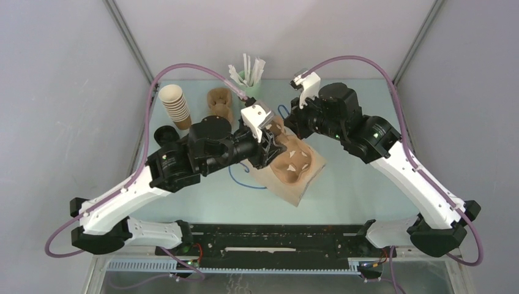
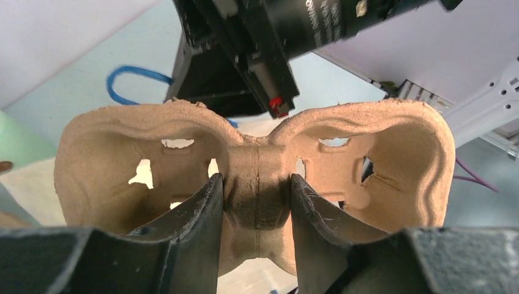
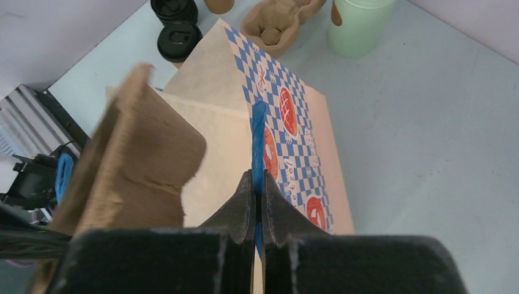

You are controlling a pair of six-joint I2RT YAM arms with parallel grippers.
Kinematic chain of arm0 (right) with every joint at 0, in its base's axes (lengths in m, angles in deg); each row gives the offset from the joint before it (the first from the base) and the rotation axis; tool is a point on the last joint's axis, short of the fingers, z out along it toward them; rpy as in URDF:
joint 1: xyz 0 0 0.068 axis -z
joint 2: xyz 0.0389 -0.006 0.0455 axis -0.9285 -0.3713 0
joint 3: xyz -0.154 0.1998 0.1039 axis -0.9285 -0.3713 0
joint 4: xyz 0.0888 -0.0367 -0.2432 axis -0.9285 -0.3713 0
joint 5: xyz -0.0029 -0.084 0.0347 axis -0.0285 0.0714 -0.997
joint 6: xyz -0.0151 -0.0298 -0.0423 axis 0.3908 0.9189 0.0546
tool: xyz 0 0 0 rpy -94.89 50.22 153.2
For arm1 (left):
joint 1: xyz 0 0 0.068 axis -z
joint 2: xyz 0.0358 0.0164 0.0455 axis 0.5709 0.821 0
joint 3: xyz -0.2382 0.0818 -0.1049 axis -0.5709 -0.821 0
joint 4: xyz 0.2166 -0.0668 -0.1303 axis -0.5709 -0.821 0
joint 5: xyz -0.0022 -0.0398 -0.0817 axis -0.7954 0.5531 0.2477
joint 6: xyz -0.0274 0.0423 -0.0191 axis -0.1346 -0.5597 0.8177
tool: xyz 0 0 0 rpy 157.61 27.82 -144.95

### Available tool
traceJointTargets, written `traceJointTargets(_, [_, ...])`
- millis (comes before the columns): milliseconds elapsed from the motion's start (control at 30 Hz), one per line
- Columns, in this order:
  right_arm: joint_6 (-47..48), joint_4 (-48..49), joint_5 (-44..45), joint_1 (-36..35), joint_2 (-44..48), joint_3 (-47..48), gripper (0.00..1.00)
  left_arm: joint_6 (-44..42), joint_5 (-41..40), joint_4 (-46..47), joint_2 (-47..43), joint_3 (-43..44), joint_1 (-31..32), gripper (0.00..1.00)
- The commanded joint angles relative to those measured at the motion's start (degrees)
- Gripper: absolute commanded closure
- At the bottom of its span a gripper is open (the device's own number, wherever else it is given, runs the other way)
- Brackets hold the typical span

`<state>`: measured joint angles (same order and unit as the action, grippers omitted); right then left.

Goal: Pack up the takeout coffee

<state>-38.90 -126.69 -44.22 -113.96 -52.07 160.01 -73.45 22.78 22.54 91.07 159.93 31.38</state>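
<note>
Two takeout coffees show as black lids [image 3: 179, 40] [image 3: 174, 9] at the far left of the table; one black lid [image 1: 164, 133] sits beside my left arm. My left gripper [image 2: 257, 180] [image 1: 269, 144] is shut on the middle ridge of a pulp cup carrier [image 2: 398, 159] [image 1: 295, 164], whose pockets hold nothing. It holds the carrier tilted over a paper bag [image 1: 292, 191] [image 3: 287, 122] printed with blue checks. My right gripper [image 3: 257, 177] [image 1: 292, 117] is shut on the bag's blue handle [image 3: 258, 131].
A stack of lidless brown cups [image 1: 174, 104] and a spare pulp carrier [image 1: 220, 104] [image 3: 278, 21] stand at the back left. A green cup of stirrers [image 1: 251, 76] [image 3: 358, 24] stands at the back centre. The bag's other blue handle [image 1: 245, 177] loops onto the table.
</note>
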Motion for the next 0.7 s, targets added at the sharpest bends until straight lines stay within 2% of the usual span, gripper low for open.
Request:
traceJointTargets(0, [-1.51,5.0,-0.79,-0.81,3.88,-0.2,1.0,4.94,4.17,7.18,-3.46,-5.95,-0.28,0.67])
traceJointTargets(300, [-1.56,6.15,-4.86,-0.82,4.84,-1.86,1.0,2.61,6.37,10.31,-9.18,-17.46,-0.4,0.66])
traceJointTargets(433, [-1.37,5.99,-6.21,-1.01,5.38,-1.98,1.0,5.2,10.7,13.62,-10.54,-20.92,-3.84,0.66])
traceJointTargets(600, [-1.27,5.72,-5.71,-1.59,6.07,-2.3,1.0,7.42,14.96,14.21,-8.24,-20.93,-5.03,0.66])
traceJointTargets(667, [-1.5,5.67,-4.92,-2.14,6.07,-2.23,1.0,8.46,14.12,13.6,-6.63,-20.18,-5.02,0.67])
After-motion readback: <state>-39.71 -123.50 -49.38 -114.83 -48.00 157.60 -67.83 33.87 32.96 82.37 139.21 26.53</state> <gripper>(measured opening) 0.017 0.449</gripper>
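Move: The left hand holds the cup carrier by its middle, with the open bag mouth about 8 cm below, 3 cm to its right and 1 cm back. From the same hand, the bag's loose handle hangs some 5 cm left, 4 cm back and 8 cm down, while the straw cup stands about 24 cm ahead, 10 cm left and far below. The right hand grips the other handle, with the mouth roughly 9 cm back, 2 cm left and 8 cm below it. Keeping the carrier pinched by its middle rib, the left hand sinks about 7 cm from above the bag into its mouth, quickly at first and then slower, easing slightly back as the wrist turns only a few degrees. The right hand stays shut on the blue handle of the far wall and draws it back some 2.5 cm while lifting it about 2 cm, bringing that side of the bag in towards the carrier and keeping the bag held up. ##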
